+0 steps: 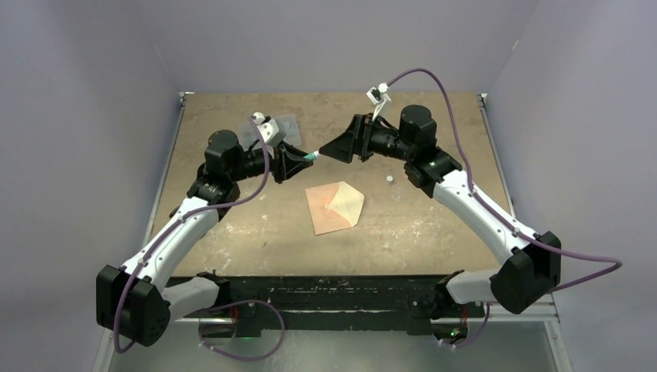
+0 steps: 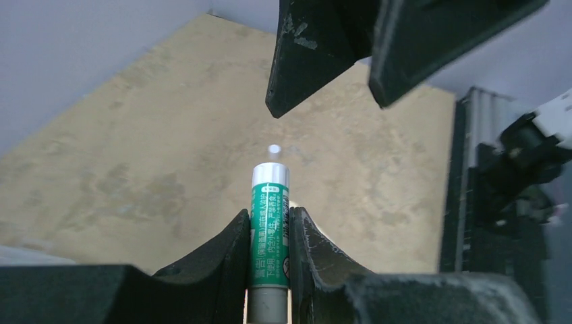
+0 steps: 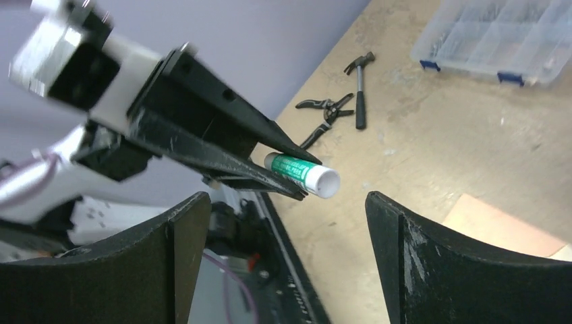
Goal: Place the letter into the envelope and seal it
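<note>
The salmon envelope lies flat mid-table, its paler triangular flap open toward the right; a corner of the envelope shows in the right wrist view. No separate letter shows; it is hidden or out of view. Above the table behind the envelope, my left gripper is shut on a green-labelled glue stick whose uncapped white end points at the right arm. My right gripper faces it with jaws wide open and nothing between them, its fingertips just beyond the stick's tip.
A small white cap lies on the table right of the envelope. A hammer, pliers and a clear plastic organiser box sit at the far left. Grey walls enclose the table on three sides.
</note>
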### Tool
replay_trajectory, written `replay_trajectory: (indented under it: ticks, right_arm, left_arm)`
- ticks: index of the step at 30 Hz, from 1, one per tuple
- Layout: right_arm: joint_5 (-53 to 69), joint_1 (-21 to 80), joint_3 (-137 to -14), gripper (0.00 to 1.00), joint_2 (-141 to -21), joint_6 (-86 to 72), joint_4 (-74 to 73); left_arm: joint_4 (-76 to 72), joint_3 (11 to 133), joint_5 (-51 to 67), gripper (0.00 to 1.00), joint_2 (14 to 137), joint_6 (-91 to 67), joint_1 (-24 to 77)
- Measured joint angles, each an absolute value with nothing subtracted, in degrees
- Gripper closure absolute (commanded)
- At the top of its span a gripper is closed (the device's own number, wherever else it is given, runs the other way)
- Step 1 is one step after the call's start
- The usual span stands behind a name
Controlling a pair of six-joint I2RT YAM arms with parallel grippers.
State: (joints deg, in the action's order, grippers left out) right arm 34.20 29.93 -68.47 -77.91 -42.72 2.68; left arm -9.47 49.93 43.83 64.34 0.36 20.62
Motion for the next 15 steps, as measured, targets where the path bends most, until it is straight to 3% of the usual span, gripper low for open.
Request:
replay_trajectory:
  ticks: [3, 7, 15]
  right_arm:
    - [36.16, 29.98, -68.01, 0.2, -76.27, -34.94, 2.63]
    - [39.51, 29.98, -66.0, 0.35, -75.55, -30.94, 3.33]
    - [45.89, 29.98, -63.22, 0.56, -75.48, -30.94, 5.28]
  left_arm:
    - [-10.33, 51.11, 46.26, 1.0, 65.67, -10.83, 20.62]
    - [-12.38, 52.73, 51.18, 1.0, 66.87, -22.15, 20.6]
    - [-14.37, 53.17, 58.37, 1.0, 66.85, -28.51, 20.6]
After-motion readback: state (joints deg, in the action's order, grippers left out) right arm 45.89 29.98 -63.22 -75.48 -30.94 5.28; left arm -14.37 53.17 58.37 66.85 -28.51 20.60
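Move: The left hand holds the glue stick; its free white end lies about 4 cm to this hand's right and 2 cm ahead, at the same height. From the right hand's wide-open fingers that end is roughly 4 cm to the left, 1 cm ahead and 4 cm lower. The envelope lies on the table some 33 cm below the right hand, 3 cm back and 2 cm to its right; the loose cap lies equally low, 6 cm ahead and 19 cm to the right. The left hand keeps its grip on the glue stick and carries it back about 5 cm, up 3 cm and 2 cm to its right, rolling it some 25 degrees, counter-clockwise as seen looking along its own fingers, so the white end comes towards the right fingers. The right hand draws back about 4 cm and ends a little lower, swinging some 15 degrees counter-clockwise, while its fingers close from wide open to about half open around the white end, without a clear grip on it yet. ##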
